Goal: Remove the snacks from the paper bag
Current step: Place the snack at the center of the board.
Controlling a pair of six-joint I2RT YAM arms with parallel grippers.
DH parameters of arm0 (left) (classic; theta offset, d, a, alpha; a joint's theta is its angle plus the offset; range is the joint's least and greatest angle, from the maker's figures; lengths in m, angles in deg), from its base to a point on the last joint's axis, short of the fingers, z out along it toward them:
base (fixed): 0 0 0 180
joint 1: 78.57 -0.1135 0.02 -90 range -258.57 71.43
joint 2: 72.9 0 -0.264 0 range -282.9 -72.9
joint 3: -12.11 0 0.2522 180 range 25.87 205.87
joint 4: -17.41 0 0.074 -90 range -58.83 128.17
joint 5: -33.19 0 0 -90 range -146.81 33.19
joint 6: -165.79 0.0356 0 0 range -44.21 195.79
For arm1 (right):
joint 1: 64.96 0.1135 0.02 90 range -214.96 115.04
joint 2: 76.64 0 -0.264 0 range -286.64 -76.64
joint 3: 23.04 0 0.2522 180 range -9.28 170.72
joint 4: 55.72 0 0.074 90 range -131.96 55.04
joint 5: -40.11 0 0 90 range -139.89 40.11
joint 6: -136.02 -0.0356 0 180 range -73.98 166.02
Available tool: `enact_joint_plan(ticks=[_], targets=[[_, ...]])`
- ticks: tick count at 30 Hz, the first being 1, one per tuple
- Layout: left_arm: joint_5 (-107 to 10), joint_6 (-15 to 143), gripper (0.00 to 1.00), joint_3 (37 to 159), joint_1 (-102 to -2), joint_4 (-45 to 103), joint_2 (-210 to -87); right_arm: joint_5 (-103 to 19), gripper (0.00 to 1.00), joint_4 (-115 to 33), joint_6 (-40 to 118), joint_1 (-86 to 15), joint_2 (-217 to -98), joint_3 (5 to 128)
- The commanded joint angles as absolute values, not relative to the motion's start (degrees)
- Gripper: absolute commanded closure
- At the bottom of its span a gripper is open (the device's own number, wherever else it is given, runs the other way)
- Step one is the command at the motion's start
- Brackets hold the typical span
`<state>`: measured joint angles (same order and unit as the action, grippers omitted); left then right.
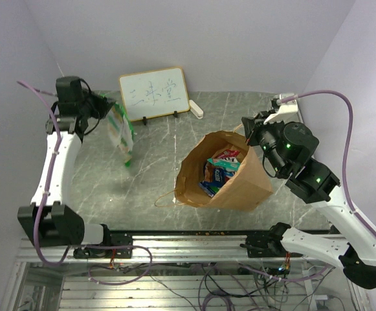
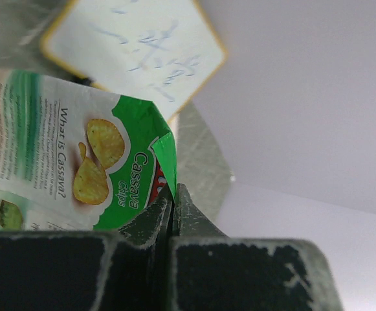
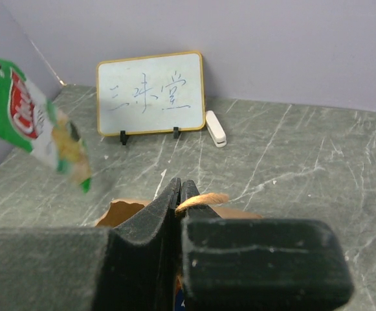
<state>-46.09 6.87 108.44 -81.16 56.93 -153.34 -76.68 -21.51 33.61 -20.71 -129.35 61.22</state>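
Observation:
The brown paper bag (image 1: 243,184) stands open just right of the middle of the table, its mouth facing up, with several blue and red-pink snack packets (image 1: 221,167) inside. My right gripper (image 1: 251,137) is shut on the bag's twisted paper handle (image 3: 204,200) at the bag's far rim (image 3: 120,210). My left gripper (image 1: 105,105) is shut on the edge of a green and white cassava chips packet (image 2: 77,162), which hangs in the air at the left (image 1: 121,135) and also shows in the right wrist view (image 3: 35,123).
A white framed board with writing (image 1: 154,94) stands at the back of the table, with a small white block (image 1: 196,109) beside it. A loose handle loop (image 1: 165,198) sticks out to the left of the bag. Walls close in on both sides.

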Motion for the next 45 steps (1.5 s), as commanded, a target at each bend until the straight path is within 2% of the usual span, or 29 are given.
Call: enact_joint_plan(ticks=[1, 4, 7, 12, 17, 22, 29, 31, 34, 35, 36, 39, 43, 45], targets=[[-41.3, -1.9, 0.93, 112.9, -81.5, 45.4, -156.3, -76.5, 1.00, -25.8, 34.1, -20.9, -128.9, 63.4], [-42.9, -3.7, 0.93, 108.1, -82.6, 42.0, -155.0, -76.6, 1.00, -25.4, 34.3, -20.9, -128.9, 63.8], [-45.4, -2.6, 0.93, 101.5, -83.1, 44.8, -151.5, -77.2, 1.00, -25.0, 34.3, -20.9, -128.5, 63.8], [-44.9, -4.1, 0.93, 82.7, -83.5, 46.2, -142.0, -78.5, 1.00, -25.5, 35.2, -20.9, -127.8, 62.9], [-49.5, -2.0, 0.93, 70.3, -83.6, 56.4, -130.5, -76.6, 1.00, -27.8, 40.2, -20.9, -128.8, 62.3], [-52.9, -1.0, 0.93, 63.9, -83.5, 65.9, -121.5, -74.0, 1.00, -29.2, 47.9, -20.9, -131.9, 62.9], [-50.3, 1.1, 0.91, 59.2, -83.5, 76.1, -114.5, -64.9, 1.00, -31.9, 59.6, -20.9, -135.3, 62.5], [-49.7, 1.3, 0.76, 58.9, -83.6, 79.9, -112.2, -64.6, 1.00, -32.8, 61.3, -20.9, -135.8, 62.5], [-48.0, 1.6, 0.39, 59.8, -83.6, 84.2, -108.7, -63.8, 1.00, -32.8, 63.6, -20.9, -136.1, 62.7], [-47.8, 2.0, 0.30, 60.7, -83.6, 85.6, -108.0, -63.8, 1.00, -32.7, 64.1, -20.9, -136.0, 62.7], [-47.7, 2.7, 0.27, 61.8, -83.6, 87.0, -107.6, -63.5, 1.00, -32.6, 65.0, -20.9, -135.9, 62.6], [-48.2, 6.5, 0.01, 66.2, -83.5, 89.5, -108.3, -61.7, 1.00, -32.5, 67.8, -20.9, -135.3, 61.8], [-49.3, 15.0, 0.00, 77.4, -83.6, 92.0, -113.6, -61.8, 1.00, -30.1, 67.1, -20.9, -135.2, 63.2], [-45.5, 20.3, 0.01, 80.9, -83.6, 88.6, -116.6, -61.6, 1.00, -29.2, 66.1, -20.9, -134.8, 63.4]])
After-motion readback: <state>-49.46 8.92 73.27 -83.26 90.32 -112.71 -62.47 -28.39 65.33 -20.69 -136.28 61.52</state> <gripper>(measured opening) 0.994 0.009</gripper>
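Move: The left hand already pinches the green-edged chip bag; the clear patch of table where it will lie is some 16 cm back, 4 cm to this hand's right and about 31 cm below. Around that patch, from the same hand, the paper bag's middle is roughly 20 cm back and 37 cm right, 18 cm lower, and the whiteboard about 11 cm ahead and 9 cm right, 20 cm lower. From the right hand, still gripping the paper bag's rim, the patch lies about level, 40 cm left and 39 cm below. After a brief nudge forward and up of about 3 cm, the left hand sweeps the chip bag back and down by well over 20 cm each way, towards the clear table on the left, its fingers tipping some 30 degrees farther down; near the bottom they open wide, let go of the chip bag, and the hand starts to rise again. In the later half the right hand keeps its pinch on the paper bag's rim and carries it about 5 cm left and slightly forward, rolling its left side down by nearly 30 degrees while turning a little counter-clockwise. ##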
